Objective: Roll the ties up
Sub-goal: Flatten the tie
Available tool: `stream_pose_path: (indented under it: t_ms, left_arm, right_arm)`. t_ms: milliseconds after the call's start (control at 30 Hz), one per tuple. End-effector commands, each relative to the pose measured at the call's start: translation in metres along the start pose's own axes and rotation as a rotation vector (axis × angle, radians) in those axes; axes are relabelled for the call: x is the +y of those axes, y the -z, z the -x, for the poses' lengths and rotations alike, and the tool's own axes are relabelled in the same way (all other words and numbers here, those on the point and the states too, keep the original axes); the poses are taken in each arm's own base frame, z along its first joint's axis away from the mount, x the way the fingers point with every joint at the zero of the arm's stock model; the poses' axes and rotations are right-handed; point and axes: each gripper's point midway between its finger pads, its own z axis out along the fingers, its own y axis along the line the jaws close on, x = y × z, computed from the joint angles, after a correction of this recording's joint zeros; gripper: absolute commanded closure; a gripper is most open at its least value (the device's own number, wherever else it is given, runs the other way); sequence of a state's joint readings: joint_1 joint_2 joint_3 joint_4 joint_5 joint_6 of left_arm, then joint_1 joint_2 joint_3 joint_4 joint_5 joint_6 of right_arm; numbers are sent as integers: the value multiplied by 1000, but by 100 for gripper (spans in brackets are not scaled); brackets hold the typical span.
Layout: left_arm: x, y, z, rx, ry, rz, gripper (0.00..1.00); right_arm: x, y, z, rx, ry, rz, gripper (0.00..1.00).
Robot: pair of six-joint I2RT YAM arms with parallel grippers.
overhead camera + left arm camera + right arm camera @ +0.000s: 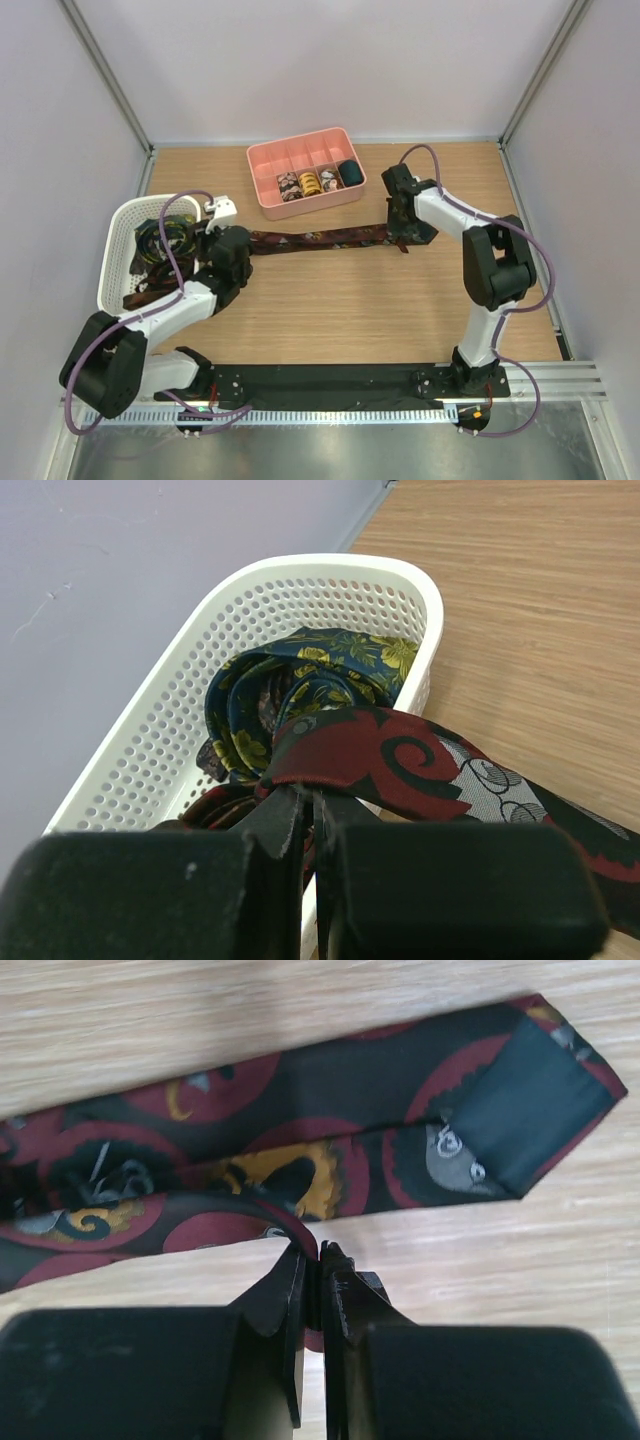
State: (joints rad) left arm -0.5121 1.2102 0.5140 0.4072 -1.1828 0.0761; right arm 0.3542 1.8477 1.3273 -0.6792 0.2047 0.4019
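A dark tie (320, 238) with red and yellow prints lies stretched flat across the table between my two grippers. My left gripper (240, 246) is shut on its left end beside the white basket. In the left wrist view the jaws (310, 795) pinch the folded edge of the red, black and grey cloth (370, 755). My right gripper (400, 234) is shut on the tie near its right end. The right wrist view shows the gripper (318, 1255) clamping a lifted edge of the tie (250, 1150), whose pointed tip (530, 1110) lies flat to the right.
The white mesh basket (118, 225) at the left holds more loose ties, one blue with yellow flowers (300, 670). A pink divided tray (315, 202) at the back holds several small rolled coils (310, 182). Grey walls enclose the table.
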Motion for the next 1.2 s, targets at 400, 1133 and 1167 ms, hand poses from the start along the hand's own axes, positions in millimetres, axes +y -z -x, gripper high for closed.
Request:
stream_pose_path:
  t_ms: [400,1133,1167]
  left_arm:
    - [-10,3,-14,11,2,45,100]
    - [-15,3,-18,10,11,41,100]
    - [-15,3,-18,10,11,41,100]
  right_arm:
    - [-41,-10,48,-31,45,-98,67]
    - [-21,-15,52,-13,-207,137,46]
    - [-15,-17,58,-30,-247,183,45]
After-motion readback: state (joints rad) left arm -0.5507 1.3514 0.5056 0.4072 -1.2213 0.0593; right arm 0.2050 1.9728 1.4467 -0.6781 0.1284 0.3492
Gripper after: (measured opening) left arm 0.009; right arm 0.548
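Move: The right gripper pinches the tie's narrow end about 5 cm above the table; the tie's wide end lies some 7 cm to its right and 5 cm ahead, and the pink box about 28 cm left and 20 cm farther out than the hand. The left gripper holds the fold high by the basket's rim, the basket's middle about 15 cm to its left and 5 cm back; the wide end is roughly 62 cm to its right, about level with it and well below. Draw the held narrow end with the right gripper rightward and forward about 6 cm over the broad strip, towards the wide end, dipping briefly and rising again; open the fingers wide on the way to let the narrow end go, then sink a little with them open over the tie. Keep the left grip on the fold, lowering it about 4 cm beside the basket, with a slight downward tip. ##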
